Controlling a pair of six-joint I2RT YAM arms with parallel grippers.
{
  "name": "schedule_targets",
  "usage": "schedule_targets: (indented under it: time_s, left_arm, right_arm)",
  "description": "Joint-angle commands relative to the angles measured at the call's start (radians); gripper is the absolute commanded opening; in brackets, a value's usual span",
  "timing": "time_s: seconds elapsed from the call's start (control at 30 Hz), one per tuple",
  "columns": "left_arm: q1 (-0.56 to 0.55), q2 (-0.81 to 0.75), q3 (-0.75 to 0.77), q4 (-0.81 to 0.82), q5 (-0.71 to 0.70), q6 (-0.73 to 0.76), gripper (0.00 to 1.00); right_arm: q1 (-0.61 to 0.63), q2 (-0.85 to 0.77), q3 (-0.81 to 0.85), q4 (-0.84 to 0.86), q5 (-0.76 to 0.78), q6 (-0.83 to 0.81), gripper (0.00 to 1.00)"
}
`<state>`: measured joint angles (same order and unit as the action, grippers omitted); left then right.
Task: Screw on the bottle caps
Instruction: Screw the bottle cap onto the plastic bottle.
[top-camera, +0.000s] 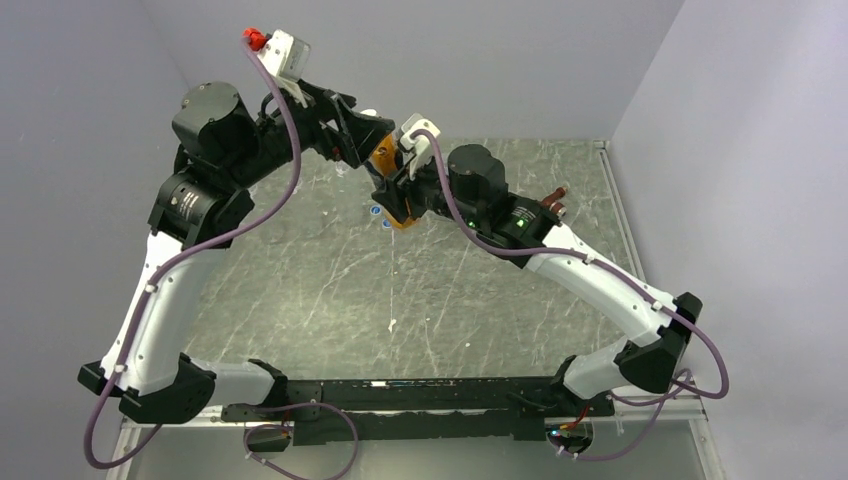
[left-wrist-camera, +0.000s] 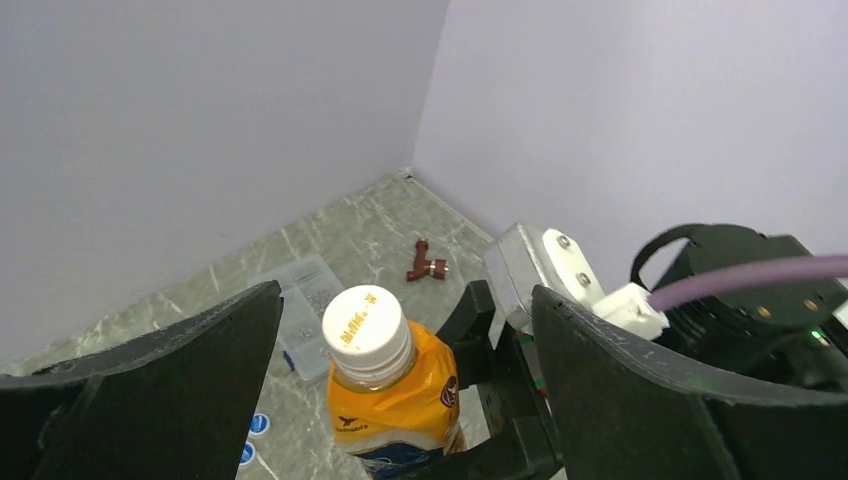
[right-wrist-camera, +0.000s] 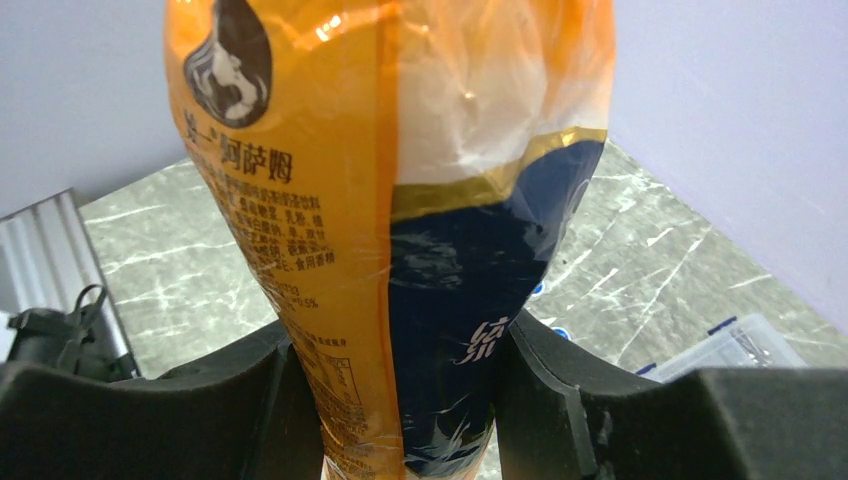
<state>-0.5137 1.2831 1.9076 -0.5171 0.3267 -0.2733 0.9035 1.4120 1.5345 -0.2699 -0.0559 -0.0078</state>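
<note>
An orange bottle (left-wrist-camera: 395, 390) with a dark blue label band (right-wrist-camera: 470, 290) stands upright above the table, with a white cap (left-wrist-camera: 367, 333) on its neck. My right gripper (right-wrist-camera: 400, 350) is shut on the bottle's lower body (top-camera: 384, 156). My left gripper (left-wrist-camera: 407, 297) is open wide, one finger on each side of the capped top without touching it. In the top view the left gripper (top-camera: 370, 135) sits just above and left of the right gripper (top-camera: 397, 195). Two small blue bottle caps (left-wrist-camera: 258, 424) lie on the table (top-camera: 375, 210) below the bottle.
A flat clear plastic box (left-wrist-camera: 300, 300) lies on the marble table (top-camera: 330, 300) beyond the bottle, also in the right wrist view (right-wrist-camera: 735, 345). A small brown fitting (left-wrist-camera: 428, 265) lies near the back right corner (top-camera: 555, 197). Grey walls close the table at the back and sides.
</note>
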Motion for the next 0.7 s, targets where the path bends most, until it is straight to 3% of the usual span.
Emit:
schedule_targets:
  time_s: [0.0,0.27,0.67]
  left_arm:
    - [0.000,0.017,0.046,0.002,-0.113,0.002,0.99]
    - [-0.001,0.018,0.007,0.029,-0.161,0.015,0.96]
    - [-0.008,0.061,0.001,0.054,-0.126,-0.025,0.77]
  right_arm:
    - [0.011,0.006,0.064,0.044,0.106,-0.002,0.00]
    - [0.021,0.030,0.077,0.046,0.123,-0.004,0.00]
    - [0.034,0.055,0.091,0.039,0.153,-0.015,0.00]
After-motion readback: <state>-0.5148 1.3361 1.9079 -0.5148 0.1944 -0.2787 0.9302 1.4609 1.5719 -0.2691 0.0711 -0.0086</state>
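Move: Just ahead of the left hand's wide-open fingers, about 3 cm forward, level sideways and some 3 cm below, sits the white bottle cap on the plastic bottle, whose middle is about 9 cm under the cap. From the left hand, the blue caps lie far down on the table, roughly 30 cm straight ahead and 50 cm below; the clear box is about 40 cm ahead, 18 cm right, equally low. The right hand grips the bottle, with the cap some 12 cm above it, about 1 cm forward and 1 cm left. Easing forward about 3.5 cm towards the cap, the left hand turns some 8 degrees counter-clockwise, then sinks nearly 2 cm as its fingers start closing from wide open around the cap, still clear of it on both sides. The right hand keeps its hold on the bottle, drifting forward 1.5 cm and turning about 5 degrees clockwise. ##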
